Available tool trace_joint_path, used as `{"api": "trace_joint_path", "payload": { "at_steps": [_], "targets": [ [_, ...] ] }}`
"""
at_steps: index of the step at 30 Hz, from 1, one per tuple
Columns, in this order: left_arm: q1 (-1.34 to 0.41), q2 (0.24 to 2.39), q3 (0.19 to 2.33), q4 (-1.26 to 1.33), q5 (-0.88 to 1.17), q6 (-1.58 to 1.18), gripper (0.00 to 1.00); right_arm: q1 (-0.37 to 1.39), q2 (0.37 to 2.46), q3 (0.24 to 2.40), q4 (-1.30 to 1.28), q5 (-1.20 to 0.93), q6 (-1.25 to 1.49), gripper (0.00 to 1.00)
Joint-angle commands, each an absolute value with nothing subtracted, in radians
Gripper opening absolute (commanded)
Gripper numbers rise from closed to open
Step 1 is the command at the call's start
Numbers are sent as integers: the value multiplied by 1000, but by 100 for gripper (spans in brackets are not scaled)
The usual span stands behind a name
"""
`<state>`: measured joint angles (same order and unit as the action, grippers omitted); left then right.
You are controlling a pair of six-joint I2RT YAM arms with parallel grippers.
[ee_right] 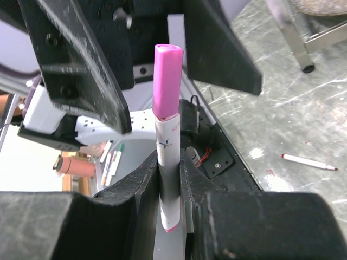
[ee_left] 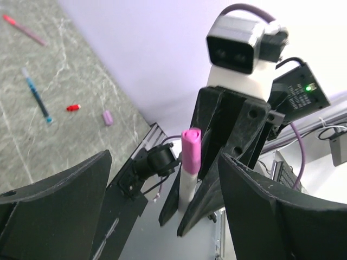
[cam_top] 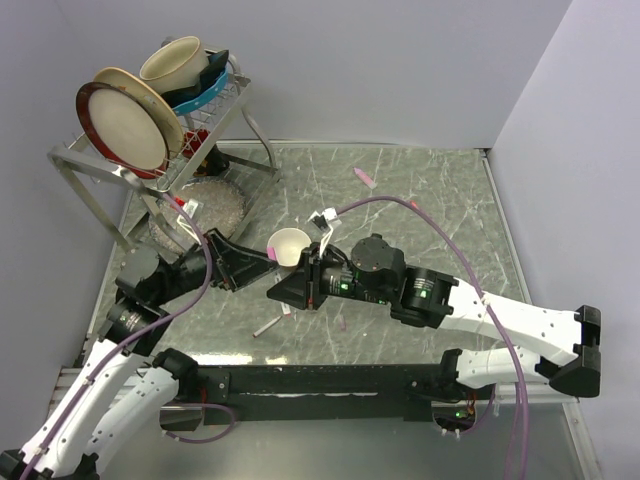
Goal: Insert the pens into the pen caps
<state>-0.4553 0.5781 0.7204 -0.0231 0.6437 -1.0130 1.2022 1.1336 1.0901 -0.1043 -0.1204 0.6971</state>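
My right gripper (ee_right: 171, 176) is shut on a white pen (ee_right: 168, 151) and holds it roughly level above the table. A pink pen cap (ee_right: 166, 81) sits on the pen's far end. My left gripper (ee_left: 164, 162) is open. Its fingers (ee_right: 81, 65) stand on either side of the capped end without touching it; the same cap (ee_left: 191, 149) shows between them. In the top view both grippers meet near a small bowl (cam_top: 290, 243). On the table lie a blue pen (ee_left: 37, 95), a red cap (ee_left: 74, 108) and a lilac cap (ee_left: 107, 117).
A dish rack (cam_top: 150, 150) with plates and a bowl stands at the back left, one leg (ee_right: 295, 38) close by. A white pen (cam_top: 268, 325) lies near the front, a pink pen (cam_top: 364, 178) lies far back, and another pen (ee_right: 309, 161) lies to the right.
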Motion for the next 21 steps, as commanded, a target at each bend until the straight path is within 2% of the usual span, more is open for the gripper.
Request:
{"api": "trace_joint_path", "payload": {
  "at_steps": [1,5,13,19,20,21],
  "targets": [
    [-459,587,762,92,677,-1037,85,1215,1101,1095,-81,-127,690,0],
    [-459,598,779,94,678,-1025,84,1226,1100,1088,-75,-132,696,0],
    [-459,617,795,98,675,-1020,70,1236,1103,1081,-77,-133,706,0],
    [-459,629,795,103,667,-1019,46,1241,1103,1091,-80,-137,707,0],
    [-459,630,792,110,672,-1022,34,1243,1103,1091,-83,-137,709,0],
    [-460,630,788,120,687,-1026,26,1241,1106,1095,-83,-133,709,0]
  ]
}}
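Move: The pink pen cap is on the forward end of the white pen, which the right gripper already holds. It is about 2 cm ahead of the left hand, 1 cm to its right and 2 cm above, and some 7 cm ahead, 1 cm left and 2 cm above the right hand. Far below the left hand, roughly 30 cm, the bowl stands about 15 cm ahead and 2 cm right; a loose pen lies 4 cm back and 3 cm left. Raise the open left gripper about 2 cm, tipping the fingers a few degrees up, until the pink cap sits between its pads, then bring the fingers in around it to under half of their opening. Meanwhile draw the right gripper back just over 1 cm, keeping its pinch on the white pen, so the cap comes in to the left fingertips. ##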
